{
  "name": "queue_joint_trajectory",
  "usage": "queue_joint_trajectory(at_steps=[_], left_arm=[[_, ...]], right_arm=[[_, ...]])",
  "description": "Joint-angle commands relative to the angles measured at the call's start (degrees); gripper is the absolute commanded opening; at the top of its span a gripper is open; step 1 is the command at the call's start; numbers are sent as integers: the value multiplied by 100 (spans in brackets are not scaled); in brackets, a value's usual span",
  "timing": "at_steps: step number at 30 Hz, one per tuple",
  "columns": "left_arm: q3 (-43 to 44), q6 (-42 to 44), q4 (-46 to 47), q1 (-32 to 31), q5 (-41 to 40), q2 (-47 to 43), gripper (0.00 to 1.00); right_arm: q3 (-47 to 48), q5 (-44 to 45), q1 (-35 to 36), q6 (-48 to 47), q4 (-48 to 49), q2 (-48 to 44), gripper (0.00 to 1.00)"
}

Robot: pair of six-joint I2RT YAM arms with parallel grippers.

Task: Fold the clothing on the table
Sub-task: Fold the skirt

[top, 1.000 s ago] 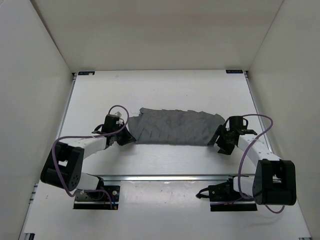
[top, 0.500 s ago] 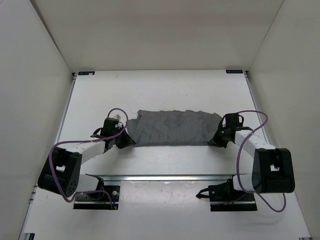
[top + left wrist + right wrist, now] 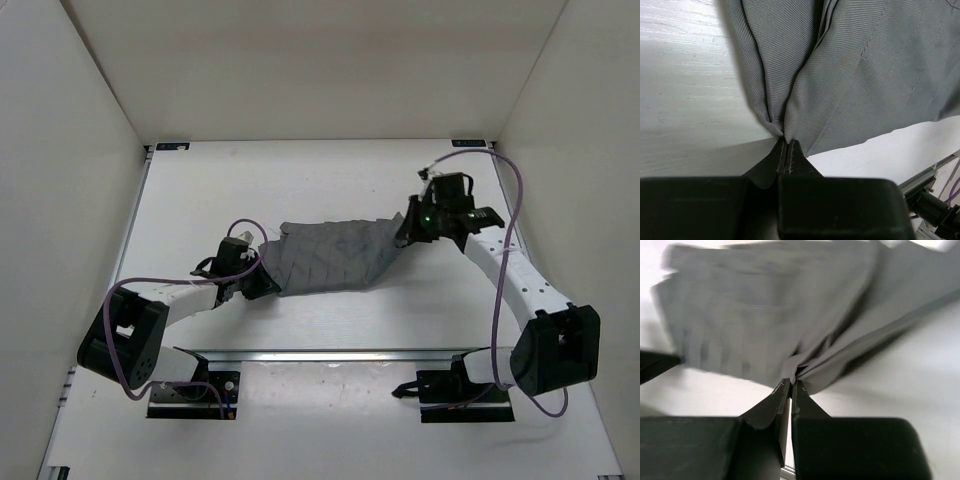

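The clothing [image 3: 330, 255], a grey pleated garment, lies across the middle of the white table [image 3: 320, 180]. My left gripper [image 3: 265, 283] is shut on its near left corner, low at the table; in the left wrist view the cloth [image 3: 850, 75] bunches into the closed tips of that left gripper [image 3: 785, 141]. My right gripper [image 3: 408, 228] is shut on the right end of the cloth and holds it raised, so that the right side slopes up and folds toward the left. In the right wrist view the garment [image 3: 765, 315] hangs gathered from the pinched tips of the right gripper [image 3: 791, 382].
White walls close in the table on three sides. A metal rail [image 3: 330, 354] runs along the near edge, with both arm bases [image 3: 195, 392] mounted in front of it. Purple cables loop over both arms.
The right gripper shut on the cloth's right end, then lifted it and carried it back and leftward, narrowing the spread garment. The left gripper stayed shut on its corner and shifted slightly right.
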Motion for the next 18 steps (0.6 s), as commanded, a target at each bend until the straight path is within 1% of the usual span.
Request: queue_joint_trajectory(at_steps=[1, 5, 8, 11, 12, 18], left_arm=[[-130, -1, 31, -44, -187, 23, 0], [-129, -9, 40, 1, -231, 23, 0], [-103, -18, 58, 9, -214, 23, 0], [-164, -9, 49, 36, -205, 40, 0], [-191, -35, 214, 35, -213, 23, 0], [-191, -10, 190, 44, -222, -21, 0]], right_arm=[[794, -147, 786, -332, -179, 231, 0], [1358, -287, 1674, -244, 22, 801, 0], [1648, -480, 2132, -156, 225, 1223, 0], [1833, -674, 2484, -85, 409, 1750, 0], [1868, -700, 2607, -59, 480, 1839, 0], [2263, -990, 3179, 2, 682, 2604, 0]])
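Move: The left end of the skirt, where the held right corner is being carried, lies about 30 cm to the right gripper's left, 2 cm ahead and 14 cm below. The left gripper, pinching the skirt's near-left corner, is roughly 29 cm to the right gripper's left and 7 cm back, also 14 cm lower; the skirt's crumpled far-left corner is some 29 cm left and 10 cm ahead. From the left gripper, the skirt's left end lies about 9 cm ahead and 1 cm left, level with it. Swing the right gripper, fingers still shut on the lifted corner, some 21 cm left over the skirt towards its left end, arching up about 4 cm, then sinking about 6 cm while drawing slightly back. Turn the wrist about 35 degrees counter-clockwise on the way. Keep the left gripper still, pinching the near-left corner at the table. ##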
